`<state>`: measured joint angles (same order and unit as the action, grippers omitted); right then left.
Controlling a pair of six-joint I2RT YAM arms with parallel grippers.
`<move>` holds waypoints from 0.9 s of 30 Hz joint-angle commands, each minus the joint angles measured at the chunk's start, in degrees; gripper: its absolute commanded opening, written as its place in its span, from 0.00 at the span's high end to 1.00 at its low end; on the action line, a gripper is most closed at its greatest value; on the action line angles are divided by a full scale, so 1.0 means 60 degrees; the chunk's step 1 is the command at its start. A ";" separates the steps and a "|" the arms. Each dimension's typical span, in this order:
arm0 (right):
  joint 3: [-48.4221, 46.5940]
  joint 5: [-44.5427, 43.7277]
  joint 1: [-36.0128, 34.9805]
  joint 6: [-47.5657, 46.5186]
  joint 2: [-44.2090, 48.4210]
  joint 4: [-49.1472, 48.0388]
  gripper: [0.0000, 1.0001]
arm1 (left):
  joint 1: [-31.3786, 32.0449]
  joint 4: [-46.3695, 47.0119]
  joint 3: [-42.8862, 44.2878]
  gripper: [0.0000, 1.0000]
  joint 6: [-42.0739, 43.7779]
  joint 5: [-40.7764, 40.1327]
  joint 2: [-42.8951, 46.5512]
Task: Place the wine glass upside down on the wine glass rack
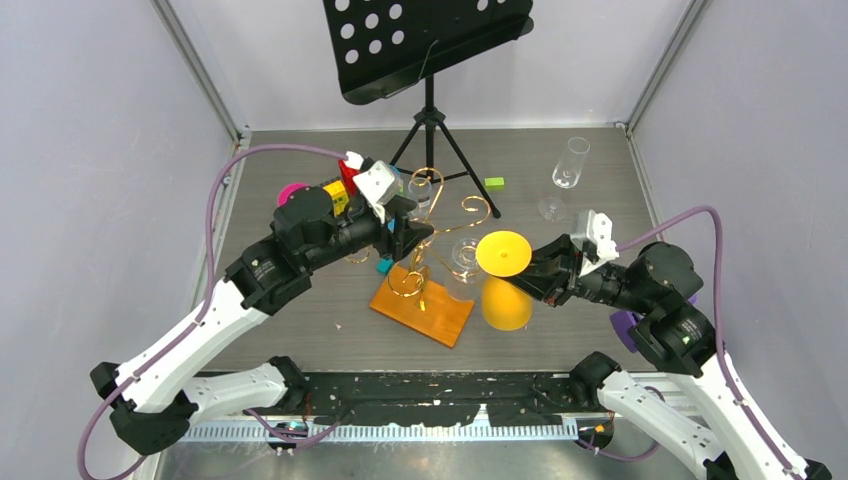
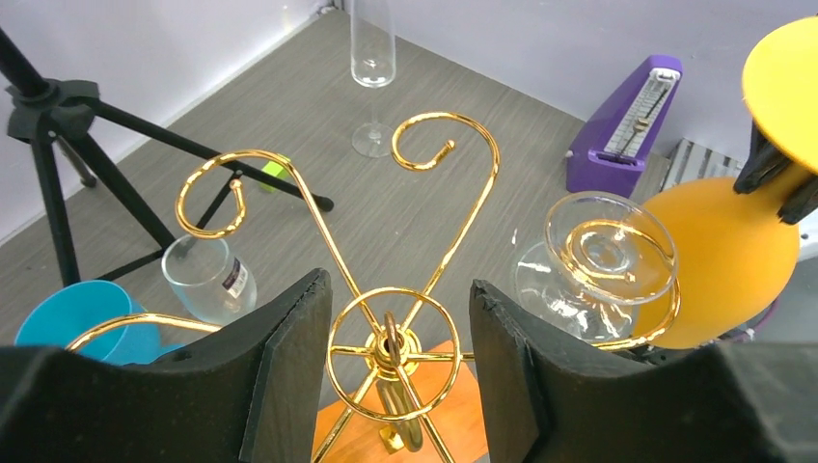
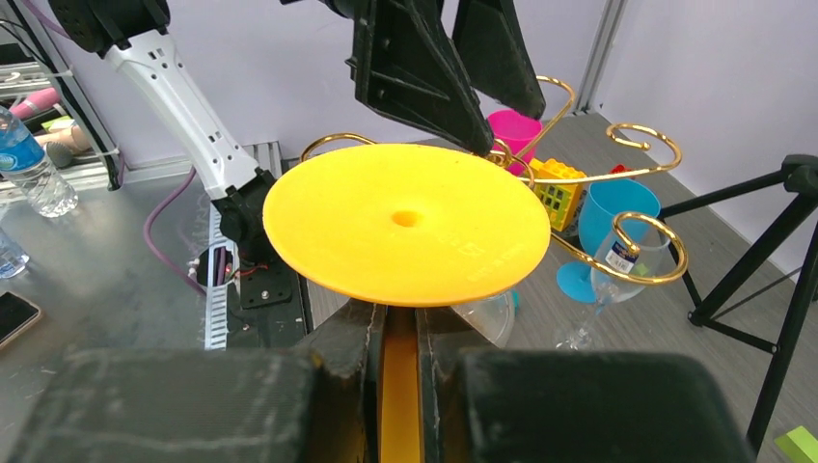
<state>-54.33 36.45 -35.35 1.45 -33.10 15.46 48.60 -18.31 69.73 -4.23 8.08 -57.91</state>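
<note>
The wine glass [image 1: 503, 254] is yellow and hangs upside down, flat foot up and bowl [image 2: 723, 260] down. My right gripper [image 1: 522, 277] is shut on its stem, just under the foot [image 3: 405, 222], right of the rack. The wine glass rack [image 1: 470, 208] is gold wire on an orange base [image 1: 425, 312]. My left gripper [image 2: 397, 289] stands open above the rack's central hub [image 2: 391, 352], its fingers on either side and not touching it. A clear glass [image 2: 608, 246] hangs upside down on the rack's right arm, next to the yellow bowl.
A black music stand [image 1: 430, 40] on a tripod stands at the back. A clear flute [image 1: 570, 165] is at the back right and a purple metronome [image 2: 627, 125] at the right edge. A blue cup [image 2: 77, 313], a labelled clear glass [image 2: 207, 280], a pink cup [image 1: 292, 192] and a green block [image 1: 494, 183] surround the rack.
</note>
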 commanded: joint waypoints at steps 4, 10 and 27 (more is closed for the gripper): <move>0.0131 0.0203 -0.0015 0.0125 0.0340 -0.1078 0.95 | -0.0102 -0.0247 0.0386 0.45 -0.0127 0.0872 -0.0192; 0.0194 0.0234 -0.0015 0.0121 0.0398 -0.1105 0.95 | -0.0102 -0.0327 0.0273 0.53 -0.0174 0.0370 -0.0258; 0.0067 0.1898 -0.0144 0.0391 0.0040 -0.1232 0.95 | -0.0116 -0.0362 0.0471 1.00 -0.0437 -0.0152 -0.0575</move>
<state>-52.58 42.74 -35.59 1.89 -31.40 11.62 48.25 -21.28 70.37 -6.44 7.75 -60.90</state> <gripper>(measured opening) 0.152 0.010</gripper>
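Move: The gold loop on top of the wine glass rack's hub sits just ahead of the open left fingers: about 1 cm forward, 1 cm right and 3 cm below. The clear glass already hanging there is roughly 4 cm back, 7 cm right and 6 cm below; the yellow wine glass some 7 cm back, 12 cm right. From the right hand, the loop is about 8 cm forward and 11 cm left, and the clear glass 3 cm forward and 5 cm left, 6 cm below. Sink the left gripper about 2.5 cm onto the loop at the rack's hub, tipping the fingers slightly down, then ease it forward about a centimetre as they shut from half open, to pinch the loop. Keep the right gripper's hold on the upside-down yellow glass's stem and draw it back some 2 cm, clear of the clear glass, turning counter-clockwise a little. ##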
